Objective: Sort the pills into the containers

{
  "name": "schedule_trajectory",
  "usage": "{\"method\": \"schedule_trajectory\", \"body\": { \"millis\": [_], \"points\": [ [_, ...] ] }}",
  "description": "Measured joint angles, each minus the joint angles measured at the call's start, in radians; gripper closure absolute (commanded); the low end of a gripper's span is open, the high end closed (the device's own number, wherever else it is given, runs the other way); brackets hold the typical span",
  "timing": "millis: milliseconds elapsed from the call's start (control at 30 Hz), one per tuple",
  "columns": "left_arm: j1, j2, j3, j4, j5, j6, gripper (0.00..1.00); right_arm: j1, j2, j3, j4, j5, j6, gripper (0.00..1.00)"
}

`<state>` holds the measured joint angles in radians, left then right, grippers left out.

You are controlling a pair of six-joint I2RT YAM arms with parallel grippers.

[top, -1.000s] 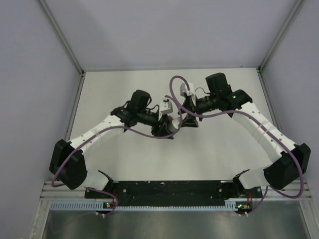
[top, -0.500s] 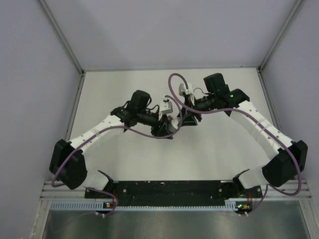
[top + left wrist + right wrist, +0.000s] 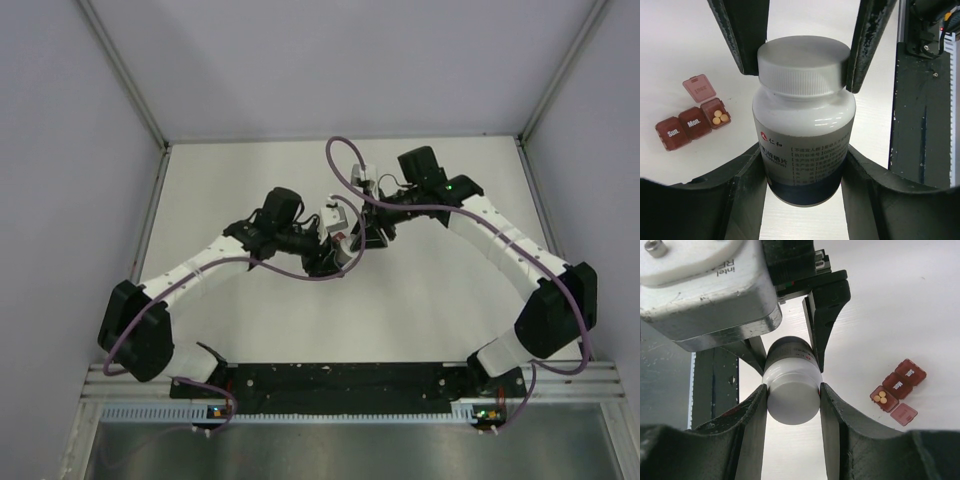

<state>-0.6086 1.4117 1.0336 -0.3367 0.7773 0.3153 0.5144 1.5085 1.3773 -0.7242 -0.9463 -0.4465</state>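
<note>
My left gripper (image 3: 802,172) is shut on the body of a white pill bottle (image 3: 805,125) with a printed label. My right gripper (image 3: 792,407) is shut on the bottle's white screw cap (image 3: 792,402); its fingers (image 3: 740,30) flank the cap (image 3: 802,65) in the left wrist view. The dark red-brown containers strip (image 3: 690,127) lies on the table beside the bottle, also in the right wrist view (image 3: 897,385). Two compartments, marked Sun. and Mon., are shut. The third is open with three yellow pills (image 3: 718,118) inside. In the top view both grippers (image 3: 335,258) (image 3: 365,238) meet mid-table.
The white table (image 3: 420,300) is walled by grey panels on both sides and at the back. The black mounting rail (image 3: 922,125) at the near edge shows to the right in the left wrist view. Purple cables (image 3: 345,165) loop over both arms.
The right arm has shifted slightly left and down. The left arm has shifted only slightly.
</note>
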Motion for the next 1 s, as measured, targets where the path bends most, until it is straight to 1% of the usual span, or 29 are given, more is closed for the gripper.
{"method": "schedule_trajectory", "body": {
  "millis": [133, 167, 333, 400, 433, 467, 500, 600, 800, 1000],
  "points": [
    [-0.002, -0.011, -0.019, 0.029, -0.033, -0.003, 1.0, 0.0, 0.007, 0.0, 0.011, 0.006, 0.016, 0.93],
    [-0.003, -0.013, -0.022, 0.036, -0.039, -0.003, 1.0, 0.0, 0.007, 0.0, 0.014, 0.009, 0.02, 0.91],
    [-0.003, -0.016, -0.028, 0.053, -0.055, -0.004, 1.0, 0.0, 0.008, 0.0, 0.027, 0.016, 0.029, 0.63],
    [-0.003, -0.016, -0.028, 0.055, -0.057, -0.003, 1.0, 0.0, 0.008, 0.0, 0.029, 0.018, 0.029, 0.59],
    [-0.003, -0.016, -0.029, 0.056, -0.057, -0.004, 1.0, 0.0, 0.008, 0.0, 0.029, 0.018, 0.029, 0.56],
    [-0.003, -0.016, -0.029, 0.057, -0.057, -0.003, 1.0, 0.0, 0.008, 0.0, 0.029, 0.018, 0.029, 0.49],
    [-0.003, -0.016, -0.03, 0.058, -0.057, -0.004, 1.0, 0.0, 0.008, -0.001, 0.029, 0.018, 0.03, 0.43],
    [-0.003, -0.016, -0.03, 0.091, -0.071, -0.009, 1.0, 0.0, 0.008, -0.004, 0.02, 0.018, 0.046, 0.31],
    [-0.003, -0.016, -0.03, 0.127, -0.079, -0.016, 1.0, 0.0, 0.008, -0.011, 0.013, 0.019, 0.055, 0.25],
    [-0.003, -0.016, -0.03, 0.148, -0.078, -0.023, 1.0, 0.0, 0.008, -0.017, 0.012, 0.018, 0.061, 0.25]
  ]
}}
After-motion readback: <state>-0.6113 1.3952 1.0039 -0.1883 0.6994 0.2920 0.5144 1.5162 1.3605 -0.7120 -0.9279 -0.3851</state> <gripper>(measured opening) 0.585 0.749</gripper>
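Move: The right fingers are already closed round the white cap, right at their hand point. The left hand already holds the bottle's body, its middle about 1 cm above that hand, with the cap roughly 4 cm above, 2 cm right and 1 cm ahead. The open pill box lies on the table about 10 cm ahead of both hands and nearly in line sideways, some 14 cm below the left hand and 18 cm below the right. The right fingers let go of the cap, opening widely after a short shared nudge forward, while that hand otherwise barely shifts, easing down and back by under 1 cm. The left hand keeps its grip on the bottle's body and carries it forward about 2.5 cm in two stages, rising about 1 cm in the second and rolling some 5 to 10 degrees. ##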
